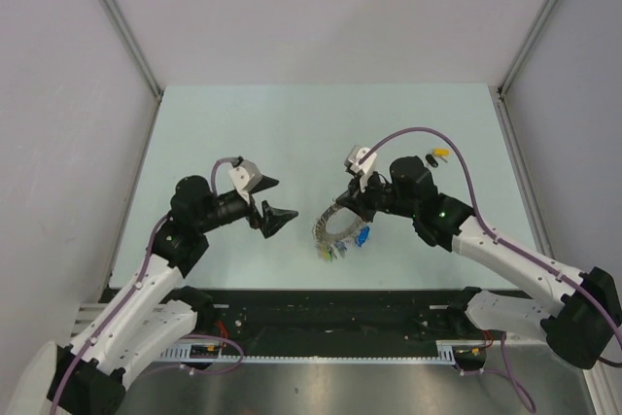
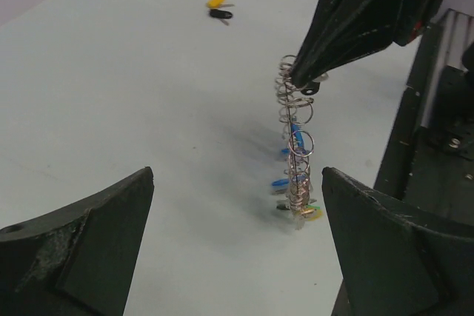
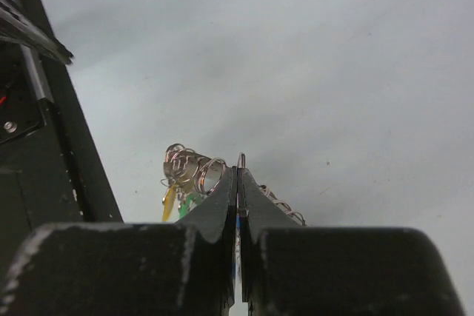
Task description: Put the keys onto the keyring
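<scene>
The keyring [image 1: 335, 230], a big wire ring strung with silver rings and blue, green and yellow tags, hangs in the air over the middle of the table. My right gripper [image 1: 342, 203] is shut on its upper rim, and its lower tags hang clear above the table. The left wrist view shows the keyring [image 2: 296, 146] edge-on, hanging from the right gripper [image 2: 296, 79]. In the right wrist view the ring wire pokes up between the closed right gripper [image 3: 238, 172], with the keyring [image 3: 189, 168] coiling off to the left. My left gripper [image 1: 284, 198] [image 2: 237, 183] is open and empty, a short way left of the ring. The keys [image 1: 434, 156] [image 2: 218, 9], one yellow-tagged and one black-tagged, lie together at the far right of the table.
A black rail [image 1: 330, 313] [image 2: 437, 109] runs along the table's near edge, close below the keyring. Grey enclosure walls [image 1: 58, 143] bound the table on the left, right and back.
</scene>
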`<state>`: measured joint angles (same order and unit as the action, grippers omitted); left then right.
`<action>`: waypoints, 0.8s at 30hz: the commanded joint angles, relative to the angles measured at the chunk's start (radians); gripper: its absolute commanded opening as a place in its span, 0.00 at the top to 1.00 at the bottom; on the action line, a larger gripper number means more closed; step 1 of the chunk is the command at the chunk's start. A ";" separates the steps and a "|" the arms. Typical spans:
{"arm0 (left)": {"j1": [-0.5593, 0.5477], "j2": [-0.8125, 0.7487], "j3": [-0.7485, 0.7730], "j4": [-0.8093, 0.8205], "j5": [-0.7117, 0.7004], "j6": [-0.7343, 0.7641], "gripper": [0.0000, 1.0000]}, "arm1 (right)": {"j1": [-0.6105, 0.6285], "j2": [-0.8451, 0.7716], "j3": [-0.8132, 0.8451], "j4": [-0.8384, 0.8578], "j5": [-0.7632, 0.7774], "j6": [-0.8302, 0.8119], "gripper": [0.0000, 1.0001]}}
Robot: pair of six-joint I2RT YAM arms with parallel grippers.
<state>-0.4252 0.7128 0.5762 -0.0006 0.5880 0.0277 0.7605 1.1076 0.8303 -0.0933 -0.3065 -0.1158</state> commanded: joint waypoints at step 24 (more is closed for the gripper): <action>-0.142 0.318 0.203 0.056 0.351 0.268 0.45 | -0.056 -0.031 0.086 0.003 -0.396 -0.202 1.00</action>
<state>-0.5510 1.0058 0.7212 0.0399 0.8799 0.2420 0.7082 1.0813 0.8528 -0.1520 -0.6464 -0.2989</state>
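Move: The keyring hangs upright from the right hand's closed fingertips, its middle about 6 cm straight below them. From the left hand that middle lies roughly 12 cm to the right, about level fore-and-aft and some 8 cm lower. On the ring, a blue key hangs about 5 cm farther right of its middle and 1 cm farther out. A yellow key hangs about 4 cm left of it, 3 cm nearer and 5 cm lower. The keyring, still pinched at its top edge, is drawn back about 3.5 cm and slightly up by the right hand, which turns it some 20 degrees counter-clockwise. The open left hand comes in from the left, about 6.5 cm rightward and a little back, arching up 2 cm and down again while turning clockwise, its fingers closing to a bit over half open near the ring's top. ##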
